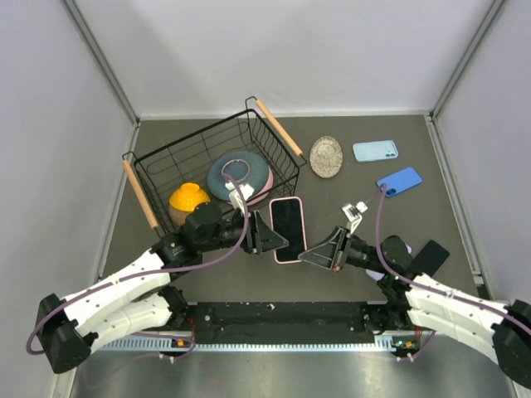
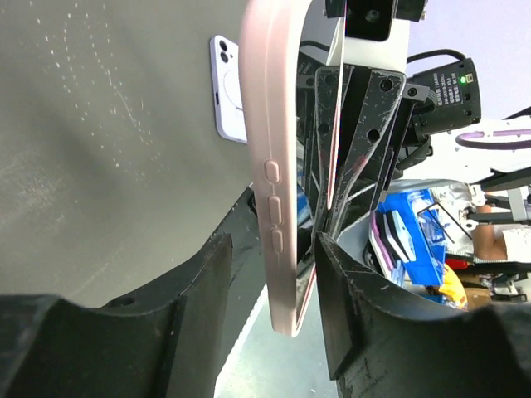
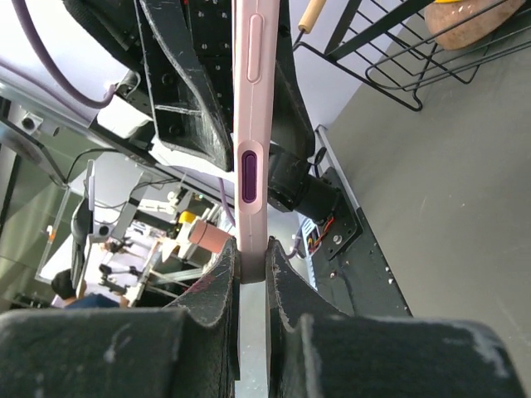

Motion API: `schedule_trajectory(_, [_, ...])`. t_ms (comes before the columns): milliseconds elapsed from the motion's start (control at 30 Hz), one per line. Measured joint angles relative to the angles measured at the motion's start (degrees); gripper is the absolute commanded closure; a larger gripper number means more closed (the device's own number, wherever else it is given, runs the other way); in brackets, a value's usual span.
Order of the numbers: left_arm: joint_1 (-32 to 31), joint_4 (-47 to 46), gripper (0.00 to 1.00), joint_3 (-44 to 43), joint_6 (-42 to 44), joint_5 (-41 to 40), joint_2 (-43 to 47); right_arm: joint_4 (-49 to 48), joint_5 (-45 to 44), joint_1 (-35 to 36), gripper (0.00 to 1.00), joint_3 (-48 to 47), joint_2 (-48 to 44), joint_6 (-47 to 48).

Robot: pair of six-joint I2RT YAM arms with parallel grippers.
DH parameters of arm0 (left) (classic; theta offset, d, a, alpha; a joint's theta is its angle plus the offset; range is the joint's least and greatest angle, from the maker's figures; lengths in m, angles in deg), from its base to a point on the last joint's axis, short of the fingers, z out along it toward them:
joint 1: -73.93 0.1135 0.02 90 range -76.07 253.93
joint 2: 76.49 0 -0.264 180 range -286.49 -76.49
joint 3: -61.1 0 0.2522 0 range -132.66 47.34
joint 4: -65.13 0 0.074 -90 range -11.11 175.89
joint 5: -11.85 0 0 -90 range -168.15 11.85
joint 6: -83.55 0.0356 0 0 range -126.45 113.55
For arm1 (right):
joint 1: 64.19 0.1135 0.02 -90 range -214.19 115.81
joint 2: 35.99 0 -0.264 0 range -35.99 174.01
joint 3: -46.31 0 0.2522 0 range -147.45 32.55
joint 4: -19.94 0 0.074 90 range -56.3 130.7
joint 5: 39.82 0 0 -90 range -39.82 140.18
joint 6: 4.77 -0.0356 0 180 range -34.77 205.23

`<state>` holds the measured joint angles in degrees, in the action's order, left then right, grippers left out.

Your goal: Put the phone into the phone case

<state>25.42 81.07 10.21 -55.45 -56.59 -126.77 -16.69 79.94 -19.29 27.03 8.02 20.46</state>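
Observation:
A phone with a dark screen lies in a pink phone case (image 1: 289,228), held with the screen facing up above the table's middle. My right gripper (image 1: 325,247) is shut on the case's long side; in the right wrist view the fingers (image 3: 217,286) pinch the pink edge (image 3: 251,166) with its purple button. My left gripper (image 1: 270,236) stands at the opposite side, open. In the left wrist view the case (image 2: 274,174) hangs between my spread fingers (image 2: 353,290) with a gap on both sides. The phone's thin edge (image 2: 332,157) seems to stand slightly off the case.
A black wire basket (image 1: 166,162) with wooden handles holds a blue plate (image 1: 241,174) and a yellow bowl (image 1: 189,199) at back left. A round silver disc (image 1: 326,156), a light blue phone (image 1: 375,150) and a blue one (image 1: 399,182) lie at back right.

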Motion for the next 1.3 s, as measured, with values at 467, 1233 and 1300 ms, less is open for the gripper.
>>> schedule_trajectory(467, [0.0,5.7,0.01,0.8,3.0,-7.9,3.4,25.2,-5.3,0.0,1.0,-0.3,-13.7,4.9])
schedule_trajectory(1233, [0.0,14.6,0.01,-2.2,11.2,-18.5,11.4,34.5,-14.3,0.0,1.0,-4.2,15.1,3.9])
schedule_trajectory(1300, [0.0,14.4,0.01,-2.2,11.2,-18.6,11.3,33.8,-14.3,0.5,1.0,-4.2,16.3,2.7])
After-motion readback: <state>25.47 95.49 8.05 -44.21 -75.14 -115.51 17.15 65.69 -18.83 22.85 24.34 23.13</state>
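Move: The phone in its pink case is still in the shut right gripper. The spot to bring it down to lies about 20 cm below that hand and some 8 cm forward of it. From the right hand, the wire basket's near right corner is roughly 23 cm forward and 3 cm left, and the plate about 38 cm forward and 9 cm right. The phone's middle is about 3 cm forward and 3 cm right of the half-open left gripper, level with it. Keep the right gripper shut on the case's right edge and lower the phone some 17 cm towards the table, drifting a little forward and tipping those fingers from slightly up to slanting down. Open the left gripper wide from around the left edge and draw it away about 6 cm to the left and slightly forward, turning a little counter-clockwise. ##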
